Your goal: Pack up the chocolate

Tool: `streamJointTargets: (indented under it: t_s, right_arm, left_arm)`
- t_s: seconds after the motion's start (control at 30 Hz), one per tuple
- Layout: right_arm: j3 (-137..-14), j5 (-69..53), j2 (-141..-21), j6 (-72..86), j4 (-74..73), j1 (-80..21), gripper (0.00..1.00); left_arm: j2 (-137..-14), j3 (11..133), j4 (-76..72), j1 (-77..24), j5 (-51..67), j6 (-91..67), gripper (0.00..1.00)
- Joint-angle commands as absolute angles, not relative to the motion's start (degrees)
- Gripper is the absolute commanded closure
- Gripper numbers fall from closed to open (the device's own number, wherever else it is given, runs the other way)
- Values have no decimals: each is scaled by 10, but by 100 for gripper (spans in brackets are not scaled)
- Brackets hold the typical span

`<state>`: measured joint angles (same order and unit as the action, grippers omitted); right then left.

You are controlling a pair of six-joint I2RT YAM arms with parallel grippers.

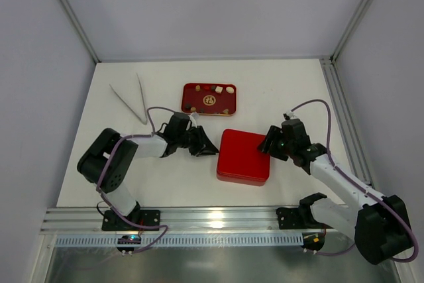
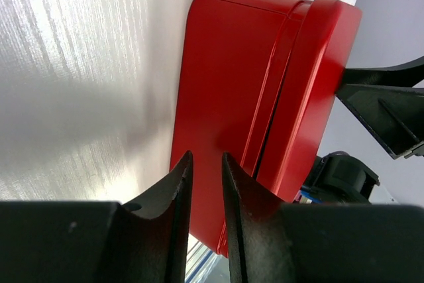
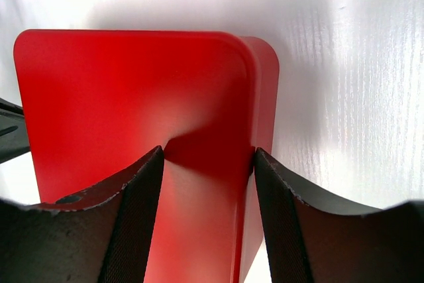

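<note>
Chocolate pieces (image 1: 218, 89), dark, tan and cream, lie on a small red tray (image 1: 186, 97) at the back of the table. A red square box with its lid on (image 1: 243, 156) sits in front of the tray. My left gripper (image 1: 213, 148) is at the box's left side (image 2: 218, 97), with its jaws a narrow gap apart and nothing between them. My right gripper (image 1: 267, 144) is open at the box's right edge. Its fingertips (image 3: 154, 164) rest on the lid (image 3: 126, 91) and at its rim. What the box holds is hidden.
White tongs (image 1: 132, 101) lie at the back left. An aluminium rail (image 1: 199, 217) runs along the near edge. Grey walls enclose the table on three sides.
</note>
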<state>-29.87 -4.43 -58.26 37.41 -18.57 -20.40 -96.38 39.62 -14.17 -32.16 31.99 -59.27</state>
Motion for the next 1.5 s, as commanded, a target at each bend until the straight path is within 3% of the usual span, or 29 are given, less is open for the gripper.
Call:
streamJointTargets:
  t_s: [0.0,0.6,1.47]
  right_arm:
    - [-330,-25,-587,377,-179,-222,42]
    - [-343,38,-598,361,-213,-279,41]
    - [-362,105,-605,334,-253,-353,15]
  left_arm:
    - [-967,420,-133,-335,310,-584,77]
    - [-964,428,-104,-351,279,-585,77]
    - [-954,438,-61,-359,240,-578,77]
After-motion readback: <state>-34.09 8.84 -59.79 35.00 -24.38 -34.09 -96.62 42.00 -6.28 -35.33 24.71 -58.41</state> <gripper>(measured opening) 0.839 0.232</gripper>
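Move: The lidded chocolate box sits between my hands. From my left hand, low at its left wall, its middle is about 9 cm to the right, level front to back and about 1 cm lower. From my right hand, over the lid near its right edge, the box's middle is some 6 cm left, 2 cm back and 3 cm below. The red tray lies about 19 cm ahead of my left hand, 3 cm left and 3 cm below. I work the lid with my right hand: first its wrist rolls, left side dipping, with the fingertips nearly in place near the right edge; then they slide about 2 cm left and a bit less back, towards the middle of the lid, while the fingers spread wider. My left hand sinks about 1.5 cm, staying close beside the box's left wall, its narrow opening unchanged. ##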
